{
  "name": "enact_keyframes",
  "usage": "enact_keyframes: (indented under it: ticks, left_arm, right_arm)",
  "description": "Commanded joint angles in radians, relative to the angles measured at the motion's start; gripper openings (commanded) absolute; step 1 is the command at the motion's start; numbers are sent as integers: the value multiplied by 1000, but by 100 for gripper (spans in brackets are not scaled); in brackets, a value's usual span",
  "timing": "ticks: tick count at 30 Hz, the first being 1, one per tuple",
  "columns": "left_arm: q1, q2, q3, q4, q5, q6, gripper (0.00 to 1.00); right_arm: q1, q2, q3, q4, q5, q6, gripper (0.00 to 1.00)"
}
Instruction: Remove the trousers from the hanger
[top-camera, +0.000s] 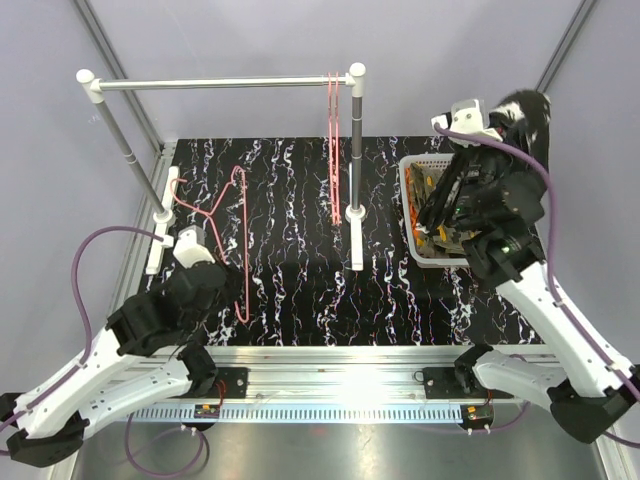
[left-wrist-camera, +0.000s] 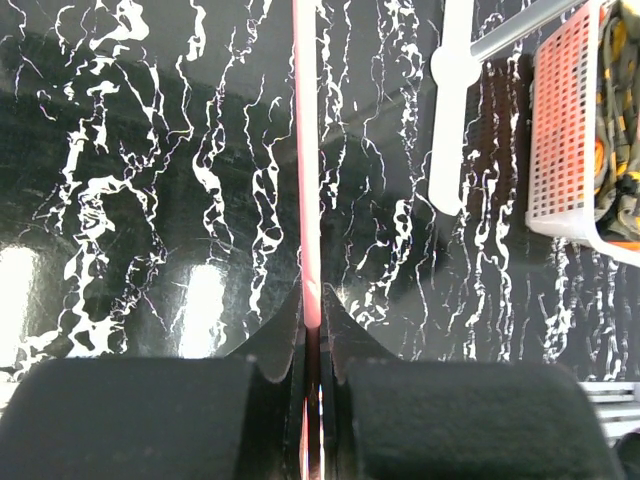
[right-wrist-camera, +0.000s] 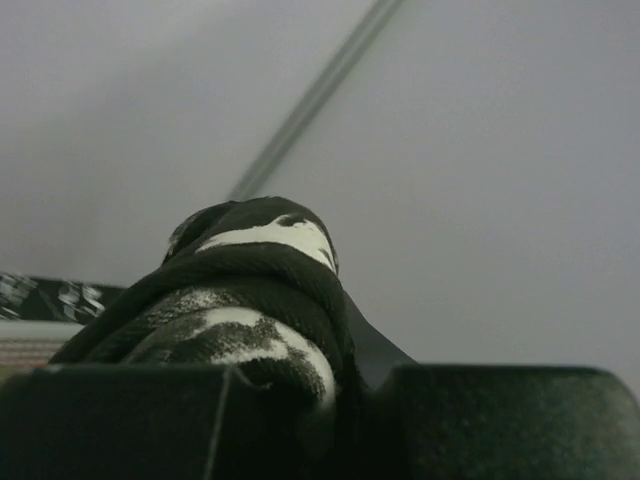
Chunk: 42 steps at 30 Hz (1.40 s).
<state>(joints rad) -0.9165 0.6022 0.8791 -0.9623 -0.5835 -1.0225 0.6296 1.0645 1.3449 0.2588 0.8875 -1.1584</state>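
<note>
My left gripper (top-camera: 222, 283) is well above the table, shut on a sloping arm of a bare pink hanger (top-camera: 238, 240) that it holds up. In the left wrist view the hanger (left-wrist-camera: 308, 150) runs out from between my closed gripper (left-wrist-camera: 312, 322). My right gripper (top-camera: 497, 122) is raised above the basket's far right side, shut on the black trousers with white speckles (top-camera: 525, 108). They bunch over the fingers in the right wrist view (right-wrist-camera: 250, 280). The camouflage trousers (top-camera: 440, 215) lie in the white basket (top-camera: 408, 195). I cannot make out the plain orange pair.
A clothes rack with a grey rail (top-camera: 215, 84) and white feet (top-camera: 356, 240) stands at the back. Two bare pink hangers (top-camera: 333, 140) hang at its right end. The basket (left-wrist-camera: 565, 130) stands right of the rack foot (left-wrist-camera: 455, 100). Grey walls enclose the table.
</note>
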Motion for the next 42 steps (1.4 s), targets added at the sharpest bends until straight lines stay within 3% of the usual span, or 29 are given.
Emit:
enact_keyframes:
  ticks: [1, 8, 16, 26, 30, 34, 35, 36, 38, 40, 42]
  left_arm:
    - [-4, 10, 32, 86, -13, 41, 0]
    - [-4, 11, -9, 152, 34, 79, 0]
    - [-4, 15, -42, 204, 74, 156, 0]
    - [-4, 4, -25, 198, 105, 265, 0]
    - [-2, -12, -11, 171, 91, 300, 0]
    - [-2, -30, 4, 143, 77, 311, 0]
    - [-4, -33, 4, 140, 77, 315, 0]
    - [-2, -35, 6, 136, 79, 320, 0]
    - [-4, -39, 9, 129, 85, 325, 0]
    - [-4, -39, 20, 112, 85, 326, 0]
    - [-2, -39, 26, 100, 82, 326, 0]
  right_arm:
    - [-114, -55, -145, 373, 88, -240, 0]
    - [-267, -166, -416, 290, 67, -83, 1]
    - [-312, -33, -487, 323, 28, -51, 2]
    - [-304, 495, -232, 349, 99, 32, 2]
    - [-283, 672, -37, 78, 149, 247, 3]
    - [-263, 802, 193, -195, 154, 564, 7]
    - [-263, 822, 233, -251, 153, 619, 9]
    - [-261, 841, 265, -360, 146, 662, 18]
    - [-257, 885, 322, -414, 140, 716, 30]
    - [-255, 907, 348, -449, 136, 738, 32]
    - [-255, 896, 349, -472, 117, 753, 43]
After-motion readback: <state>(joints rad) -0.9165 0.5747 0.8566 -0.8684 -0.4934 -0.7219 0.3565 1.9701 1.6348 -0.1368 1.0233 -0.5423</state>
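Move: Below and beyond the right hand, which holds the black-and-white trousers high up, the white basket's middle is about 12 cm ahead, 6 cm right and 47 cm down, with the camouflage trousers inside. The rack's right post stands some 12 cm ahead and 23 cm left, with the empty hangers about 12 cm ahead and 28 cm left. From the left hand, the basket lies about 25 cm ahead, 60 cm right and 15 cm lower. Swinging down some 30 cm in all, the right hand takes the trousers first to the right while turning clockwise, then forward about 20 cm and back left over the basket's far part, fingers tipping downward. The fingers part at the end, trousers still between them. The left hand keeps its grip on the pink hanger, edging right and partly back, turning slightly clockwise. ##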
